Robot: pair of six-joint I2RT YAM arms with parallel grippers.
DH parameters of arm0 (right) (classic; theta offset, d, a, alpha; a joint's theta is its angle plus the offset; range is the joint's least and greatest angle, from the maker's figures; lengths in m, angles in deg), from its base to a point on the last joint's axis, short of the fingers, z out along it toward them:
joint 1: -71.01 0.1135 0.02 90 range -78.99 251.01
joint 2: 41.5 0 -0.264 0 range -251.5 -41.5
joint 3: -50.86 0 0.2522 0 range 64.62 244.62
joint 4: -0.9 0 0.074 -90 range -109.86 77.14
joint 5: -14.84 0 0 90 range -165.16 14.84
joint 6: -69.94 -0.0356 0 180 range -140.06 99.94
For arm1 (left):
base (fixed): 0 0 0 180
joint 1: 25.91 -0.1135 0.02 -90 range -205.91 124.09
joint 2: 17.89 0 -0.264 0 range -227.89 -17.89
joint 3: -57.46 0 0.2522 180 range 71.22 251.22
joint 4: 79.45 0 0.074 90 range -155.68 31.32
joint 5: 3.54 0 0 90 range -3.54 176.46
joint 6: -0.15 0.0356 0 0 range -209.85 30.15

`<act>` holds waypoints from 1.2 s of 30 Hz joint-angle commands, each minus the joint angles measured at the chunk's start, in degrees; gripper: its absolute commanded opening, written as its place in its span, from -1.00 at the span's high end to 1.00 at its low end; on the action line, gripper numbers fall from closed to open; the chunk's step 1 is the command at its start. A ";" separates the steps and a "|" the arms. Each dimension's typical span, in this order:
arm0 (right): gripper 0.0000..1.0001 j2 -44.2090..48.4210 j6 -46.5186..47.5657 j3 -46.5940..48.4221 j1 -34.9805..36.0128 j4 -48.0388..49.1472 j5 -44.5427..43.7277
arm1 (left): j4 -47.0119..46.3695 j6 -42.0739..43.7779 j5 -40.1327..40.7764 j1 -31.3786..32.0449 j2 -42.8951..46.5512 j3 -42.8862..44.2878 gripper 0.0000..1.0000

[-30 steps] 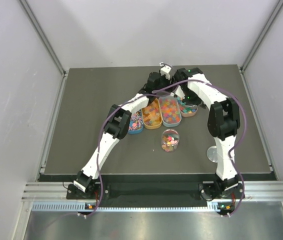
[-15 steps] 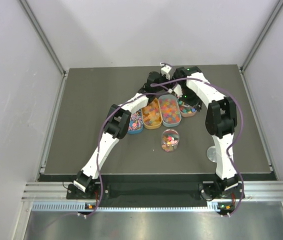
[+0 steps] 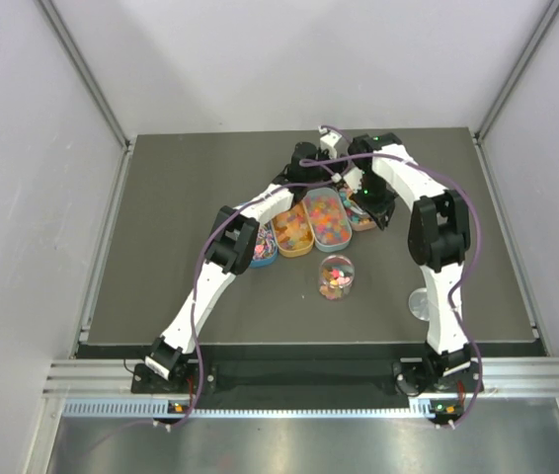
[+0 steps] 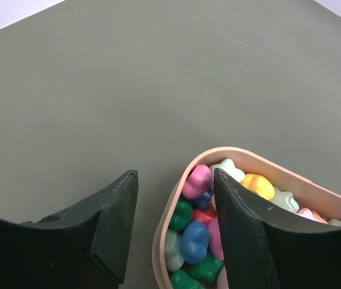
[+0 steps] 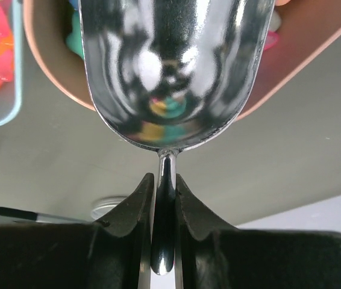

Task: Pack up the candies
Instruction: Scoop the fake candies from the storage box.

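Note:
The candies are small sweets in pink, blue, green, red and yellow, filling a pink oval tray. My left gripper is open and straddles that tray's end rim. One of its fingers is outside over the table, and the other is inside, over the candies. My right gripper is shut on the thin handle of a shiny metal scoop. The scoop's bowl hangs over the pink tray's edge. In the top view both grippers meet at the pink tray.
Three more oval trays of candies lie in a row: light blue, orange and blue. A clear round jar partly filled with candies stands in front of them. Its lid lies to the right.
The pink tray and the trays beside it have shifted slightly left. My left gripper has narrowed a little around the pink tray's rim. The right gripper keeps its hold on the scoop.

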 commanded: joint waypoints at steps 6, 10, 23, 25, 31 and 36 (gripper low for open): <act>1.00 3.66 -0.97 -7.72 -0.80 -5.03 12.37 | 1.25 0.23 -4.21 0.95 3.24 -0.89 -0.06; 1.00 1.20 -0.88 -4.66 -2.21 -5.03 10.52 | 1.25 -1.09 -6.32 0.95 4.73 -1.77 0.03; 1.00 -4.70 0.09 8.79 0.86 -4.59 2.70 | -0.15 -4.51 -10.10 1.30 7.19 -4.14 0.67; 1.00 -3.99 0.09 8.53 1.82 -4.50 2.44 | -1.03 -5.66 -10.36 1.39 7.90 -5.19 0.67; 1.00 -5.30 0.00 8.09 2.62 -3.89 2.96 | -2.09 -6.98 -10.72 1.39 8.78 -5.72 0.70; 1.00 -8.47 -0.18 13.62 3.23 -2.92 2.70 | -2.61 -7.77 -11.16 1.39 10.09 -6.77 0.73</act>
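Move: The peach candy box lies with its middle about 5 cm back and 5 cm to the right of the left hand, some 3 cm below; its far left wall already stands between the open fingers. From the right hand, holding the scoop, that middle is roughly 4 cm ahead, 7 cm left and 4 cm lower. The clear-blue box sits level with the right hand, 14 cm to its left; the round storage box is 14 cm back and 12 cm left. The peach box's far left wall is pinched as the left fingers close on it from about half open, that hand drawing back some 2 cm and tipping slightly. With its grip kept on the handle, the right hand eases back and slightly down, tilting the scoop a few degrees, then reverses and drives the blade forward about 3 cm among the candies as the tilt comes out. ##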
